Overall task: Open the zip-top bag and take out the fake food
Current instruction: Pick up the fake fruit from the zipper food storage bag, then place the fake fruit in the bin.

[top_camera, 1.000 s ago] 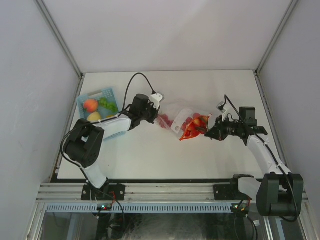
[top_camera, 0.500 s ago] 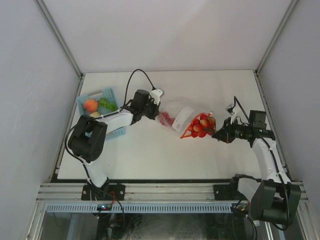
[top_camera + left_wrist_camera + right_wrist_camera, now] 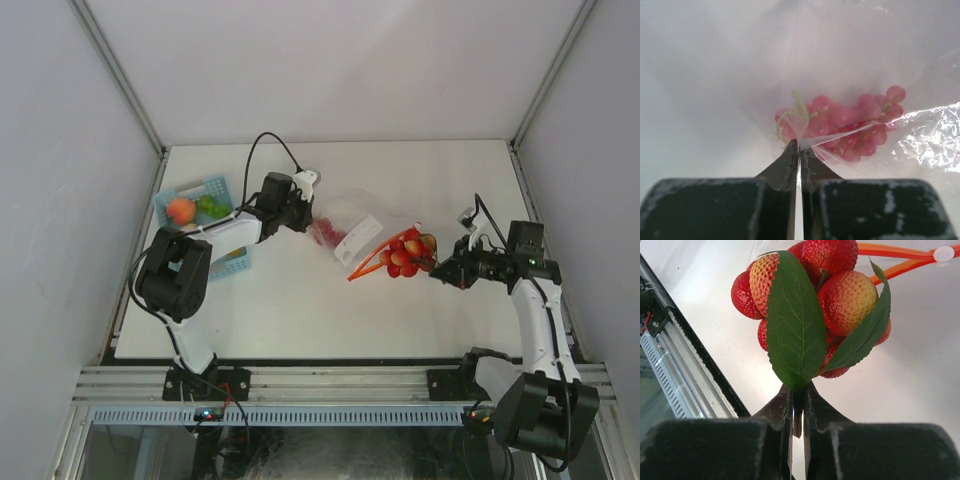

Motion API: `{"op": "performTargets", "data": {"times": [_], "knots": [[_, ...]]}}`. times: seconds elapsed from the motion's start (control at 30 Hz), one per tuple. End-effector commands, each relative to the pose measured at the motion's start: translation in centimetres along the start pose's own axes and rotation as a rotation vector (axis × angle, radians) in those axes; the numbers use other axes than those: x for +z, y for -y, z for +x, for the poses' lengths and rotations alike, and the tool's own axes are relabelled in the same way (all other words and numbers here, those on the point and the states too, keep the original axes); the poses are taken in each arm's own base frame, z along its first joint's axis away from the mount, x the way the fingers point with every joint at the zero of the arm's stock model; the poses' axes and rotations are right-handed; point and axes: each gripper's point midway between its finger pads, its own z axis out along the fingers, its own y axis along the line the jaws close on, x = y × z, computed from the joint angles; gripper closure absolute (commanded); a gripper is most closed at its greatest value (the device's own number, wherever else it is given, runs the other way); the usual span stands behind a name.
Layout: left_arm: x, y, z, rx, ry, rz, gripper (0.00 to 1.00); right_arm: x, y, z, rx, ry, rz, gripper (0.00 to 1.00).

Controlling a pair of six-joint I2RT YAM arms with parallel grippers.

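The clear zip-top bag [image 3: 350,222] lies mid-table, its orange zip strip [image 3: 366,260] at the open right end. My left gripper [image 3: 300,214] is shut on a fold of the bag's plastic [image 3: 812,142] at its left end. The left wrist view shows my left gripper [image 3: 799,146] just in front of a bunch of red grapes [image 3: 845,125] inside the bag. My right gripper [image 3: 441,268] is shut on the leafy stem of a bunch of fake strawberries [image 3: 405,252]. This bunch [image 3: 830,290] hangs off my right gripper [image 3: 797,390], just outside the zip strip [image 3: 900,260].
A light-blue slotted basket [image 3: 195,187] stands at the left edge, holding an orange-red fruit [image 3: 181,210] and a green piece [image 3: 213,207]. My left arm reaches across its near side. The table's front edge and metal rail [image 3: 685,365] show at the left side of the right wrist view.
My right gripper has drawn the strawberry bunch to the right, out past the bag's zip strip. The left gripper has shifted slightly toward the table's far side, keeping hold of the bag.
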Motion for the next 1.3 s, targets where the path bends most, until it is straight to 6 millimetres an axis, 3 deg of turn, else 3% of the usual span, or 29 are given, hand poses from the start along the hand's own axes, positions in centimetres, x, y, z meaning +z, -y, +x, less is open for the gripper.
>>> {"op": "performTargets", "data": {"times": [0.0, 0.3, 0.47, 0.7, 0.97, 1.1, 1.27], "knots": [[-0.2, 0.3, -3.2, -0.008, 0.069, 0.008, 0.88, -1.0, -0.8, -2.7, -0.114, 0.056, -0.012, 1.0], [-3.9, 0.2, -6.5, -0.066, 0.204, -0.049, 0.41, -1.8, -2.5, -5.0, -0.152, 0.104, -0.058, 1.0], [-6.2, 0.4, -8.0, -0.12, 0.282, -0.054, 0.28, -2.4, -3.6, -6.6, -0.171, 0.137, -0.085, 1.0], [-9.7, 0.9, -9.6, -0.227, 0.356, -0.011, 0.25, -2.7, -4.7, -9.3, -0.206, 0.2, -0.114, 1.0], [-15.4, 2.3, -11.2, -0.298, 0.48, 0.074, 0.25, -2.3, -7.3, -12.2, -0.292, 0.264, -0.194, 1.0], [-18.6, 3.0, -11.3, -0.402, 0.544, 0.119, 0.25, -1.5, -8.5, -14.0, -0.324, 0.295, -0.23, 1.0], [-23.3, 5.1, -11.9, -0.563, 0.698, 0.239, 0.25, 0.1, -9.8, -16.4, -0.23, 0.324, -0.273, 1.0]]}}
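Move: Just outside the bag's mouth, the strawberry bunch is already in the right fingers by its leaves, about 4 cm ahead and 8 cm left of that hand; the orange zipper is 12 cm ahead, 13 cm left, and the blue basket about 19 cm ahead, 57 cm left. From the left hand, pinching the bag, the bunch is some 22 cm right, 12 cm back; the grapes 4 cm right, 3 cm ahead; the basket 26 cm left, 5 cm ahead. Opening wide first, the left fingers let go of the bag film beside the grapes; only then does that hand lift about 20 cm, later drawing back and a little left as its fingers swing up to nearly level. Meanwhile the right hand keeps its grip on the leaves and raises the strawberries some 12 cm, tipping its fingers up and bearing left over the bag towards the basket side. ##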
